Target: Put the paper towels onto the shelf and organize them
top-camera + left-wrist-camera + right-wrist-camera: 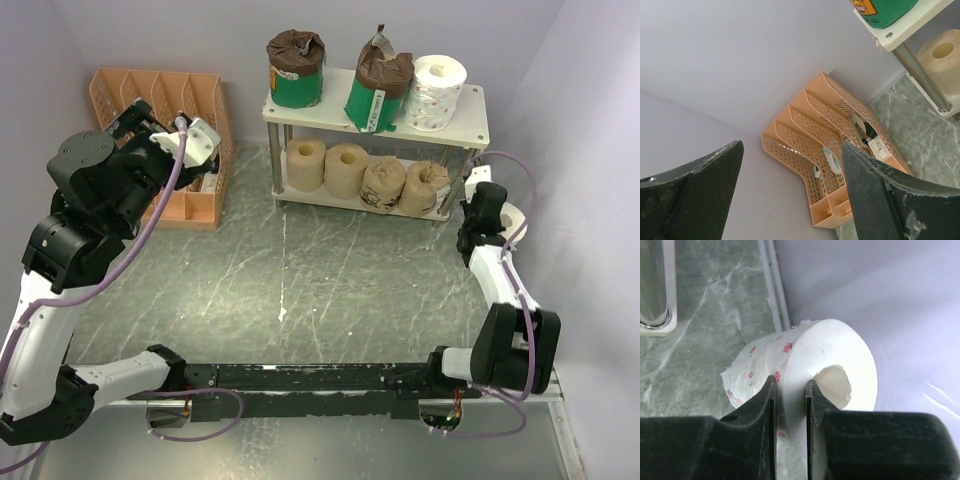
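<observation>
My right gripper (790,390) is shut on the wall of a white paper towel roll (810,355) with small red speckles. One finger is inside its core hole and the other is outside. This roll (513,222) lies by the right wall, just right of the shelf (478,110). The top board carries two green-banded rolls (296,68) and a white roll (438,90). Several beige rolls (346,168) line the lower board. My left gripper (200,140) hangs open and empty over the far left, its fingers (890,200) wide apart.
An orange slotted file organizer (165,130) stands against the back left wall, with small items in its slots (867,135). The right side wall (890,300) is right behind the held roll. A silver shelf leg (655,315) stands to its left.
</observation>
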Robot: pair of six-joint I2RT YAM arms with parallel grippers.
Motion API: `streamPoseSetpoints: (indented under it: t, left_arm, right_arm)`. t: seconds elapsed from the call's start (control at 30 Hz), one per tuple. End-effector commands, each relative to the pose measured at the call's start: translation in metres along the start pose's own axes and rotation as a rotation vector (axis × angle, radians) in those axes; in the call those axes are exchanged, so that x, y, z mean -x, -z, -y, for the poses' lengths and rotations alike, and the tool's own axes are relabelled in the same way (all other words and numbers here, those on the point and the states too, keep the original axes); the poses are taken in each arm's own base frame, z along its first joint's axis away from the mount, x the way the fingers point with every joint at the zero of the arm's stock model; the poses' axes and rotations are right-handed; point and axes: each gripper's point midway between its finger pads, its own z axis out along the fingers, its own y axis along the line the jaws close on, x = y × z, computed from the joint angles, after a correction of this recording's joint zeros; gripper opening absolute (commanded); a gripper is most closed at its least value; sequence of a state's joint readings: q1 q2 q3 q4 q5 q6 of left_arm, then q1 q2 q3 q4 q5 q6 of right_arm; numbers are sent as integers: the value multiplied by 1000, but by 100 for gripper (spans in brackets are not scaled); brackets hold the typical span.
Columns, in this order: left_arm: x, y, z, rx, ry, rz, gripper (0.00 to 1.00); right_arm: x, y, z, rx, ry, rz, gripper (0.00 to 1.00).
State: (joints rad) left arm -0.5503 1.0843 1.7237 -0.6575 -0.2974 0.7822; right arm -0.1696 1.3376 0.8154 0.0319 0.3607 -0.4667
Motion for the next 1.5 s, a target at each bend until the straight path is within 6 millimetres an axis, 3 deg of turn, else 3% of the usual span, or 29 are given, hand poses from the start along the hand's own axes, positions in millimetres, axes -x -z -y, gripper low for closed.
streamPoseSetpoints:
  t: [0.0,0.17,0.47,0.63,0.9,1.17,1.47]
  left_arm:
    - [10,2,-23,82,0,23,90]
    - [9,-1,-22,86,0,18,90]
    - [-1,-7,-16,80,-18,-23,89]
    - [-1,-9,-17,86,-5,-30,89]
    - [7,-7,-32,135,33,-23,88]
    - [2,-4,-41,182,50,-42,88]
    - [-1,0,-52,223,49,-51,88]
  right_arm:
    - [7,29,25,-76,-92,17,0]
    - [39,64,52,-88,-111,114,0]
    - [155,146,129,-75,-68,318,0]
    - [196,158,147,-51,-32,381,0]
    - [258,147,143,-11,30,456,0]
    - [318,135,115,-13,88,513,0]
    - [350,136,82,-6,152,551,0]
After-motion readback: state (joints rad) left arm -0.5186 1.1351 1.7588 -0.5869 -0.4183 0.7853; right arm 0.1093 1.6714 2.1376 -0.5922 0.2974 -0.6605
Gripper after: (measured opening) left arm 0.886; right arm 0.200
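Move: The floral roll standing at the right end of the top shelf is where the right hand's already-pinched roll is headed, about 12 cm ahead of that hand, 22 cm left and 26 cm higher. A green pack stands some 10 cm left of that roll, level with it; the brown-paper roll on the lower shelf is roughly 6 cm ahead of the hand, 16 cm left and slightly below. From the left hand, the shelf's floral roll lies about 17 cm ahead, 48 cm right and 8 cm lower. The floral roll, still pinched by its wall, is lifted some 30 cm by the right hand, which first draws back slightly, then swings forward and left towards the floral roll on the top shelf. The wrist tips upward and turns counter-clockwise about 20 degrees; the fingers keep their hold. The empty, open left hand drifts only a few centimetres, turning slightly left. ##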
